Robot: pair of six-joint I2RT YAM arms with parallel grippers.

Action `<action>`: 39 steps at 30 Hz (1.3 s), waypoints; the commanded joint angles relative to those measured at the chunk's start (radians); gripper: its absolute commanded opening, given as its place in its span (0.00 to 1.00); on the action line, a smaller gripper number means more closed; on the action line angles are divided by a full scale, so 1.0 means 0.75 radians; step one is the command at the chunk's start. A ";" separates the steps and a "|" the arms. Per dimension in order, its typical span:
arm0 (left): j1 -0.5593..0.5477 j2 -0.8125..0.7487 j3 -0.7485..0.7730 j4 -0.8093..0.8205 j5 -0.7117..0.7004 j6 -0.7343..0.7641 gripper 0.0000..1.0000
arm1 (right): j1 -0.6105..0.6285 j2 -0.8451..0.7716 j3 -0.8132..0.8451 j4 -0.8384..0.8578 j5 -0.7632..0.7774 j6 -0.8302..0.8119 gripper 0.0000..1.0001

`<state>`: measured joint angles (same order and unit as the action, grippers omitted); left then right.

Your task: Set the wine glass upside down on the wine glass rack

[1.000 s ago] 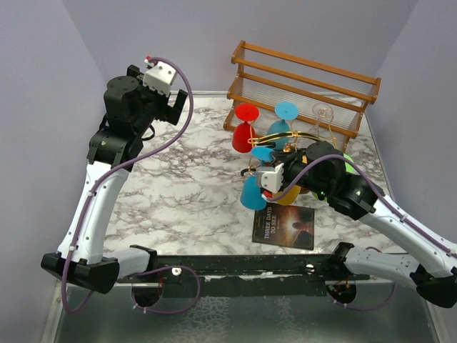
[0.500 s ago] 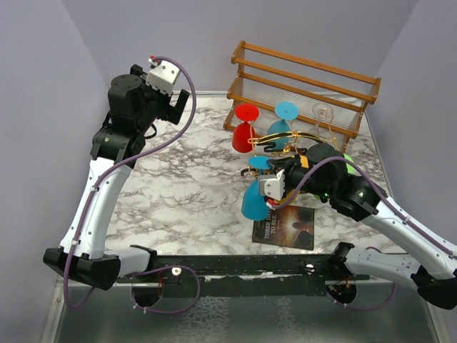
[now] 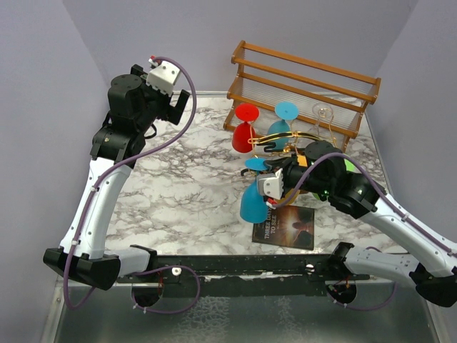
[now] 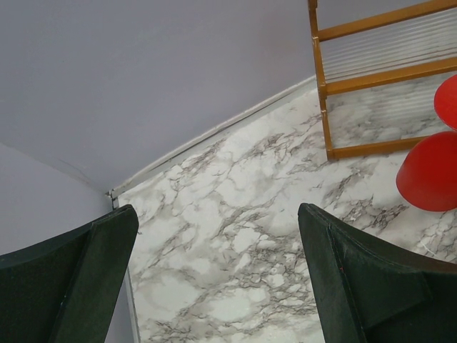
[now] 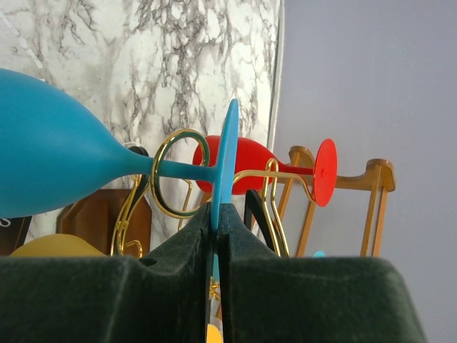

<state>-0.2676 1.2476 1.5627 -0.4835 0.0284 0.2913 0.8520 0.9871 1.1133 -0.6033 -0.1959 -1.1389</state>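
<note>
My right gripper [image 3: 274, 176] is shut on the foot disc of a blue wine glass [image 3: 250, 203], which hangs bowl-down and tilted at the near left of the wine glass rack [image 3: 293, 135]. In the right wrist view the fingertips [image 5: 216, 214] pinch the disc [image 5: 228, 153]. The stem runs through a gold wire loop [image 5: 175, 182], with the bowl [image 5: 50, 164] to the left. A red glass [image 3: 244, 128] and another blue glass [image 3: 283, 120] hang on the rack. My left gripper [image 3: 178, 103] is open, empty and raised at the far left; its own view [image 4: 214, 286] shows bare marble.
A large orange-brown slatted shelf rack [image 3: 307, 82] stands at the back right, with a clear glass [image 3: 323, 114] in front of it. A dark book [image 3: 284, 226] lies near the front edge. A yellow object [image 5: 50, 246] sits to the right of the blue bowl.
My right gripper has carried the blue glass a little toward the near left, the bowl swinging lower. The left arm shifted slightly, then stayed still.
</note>
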 commanded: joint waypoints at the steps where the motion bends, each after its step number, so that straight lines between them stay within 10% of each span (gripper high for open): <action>1: 0.008 -0.014 -0.003 0.023 0.041 0.011 0.98 | 0.011 0.025 0.059 0.007 -0.068 0.047 0.07; 39: 0.007 -0.052 -0.026 0.025 0.060 0.039 0.98 | 0.013 0.155 0.154 -0.066 -0.372 0.171 0.34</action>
<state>-0.2676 1.2343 1.5532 -0.4835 0.0452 0.3103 0.8562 1.0935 1.1923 -0.6376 -0.3973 -1.0424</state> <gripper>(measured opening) 0.978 0.329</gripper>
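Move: The blue glass is held upside down by its foot in the right fingers, its stem already in the front-left gold ring, which lies about 3 cm left of the hand point and 3 cm below. The hanging red glass is some 16 cm ahead and 6 cm left, the rear blue glass 16 cm ahead and 6 cm right. The yellow glass hangs level with the hand, 9 cm right. From the left hand the ring is roughly 24 cm right, 17 cm back and 15 cm lower. Leftward by about 3.5 cm, the right hand eases the blue glass's foot over the gold ring, first dipping 1 cm, then coming up and drawing back some 2 cm. The wrist turns about 15 degrees in all, partly counter-clockwise, while the nearly shut fingers open to about a third and slacken their pinch on the foot. ##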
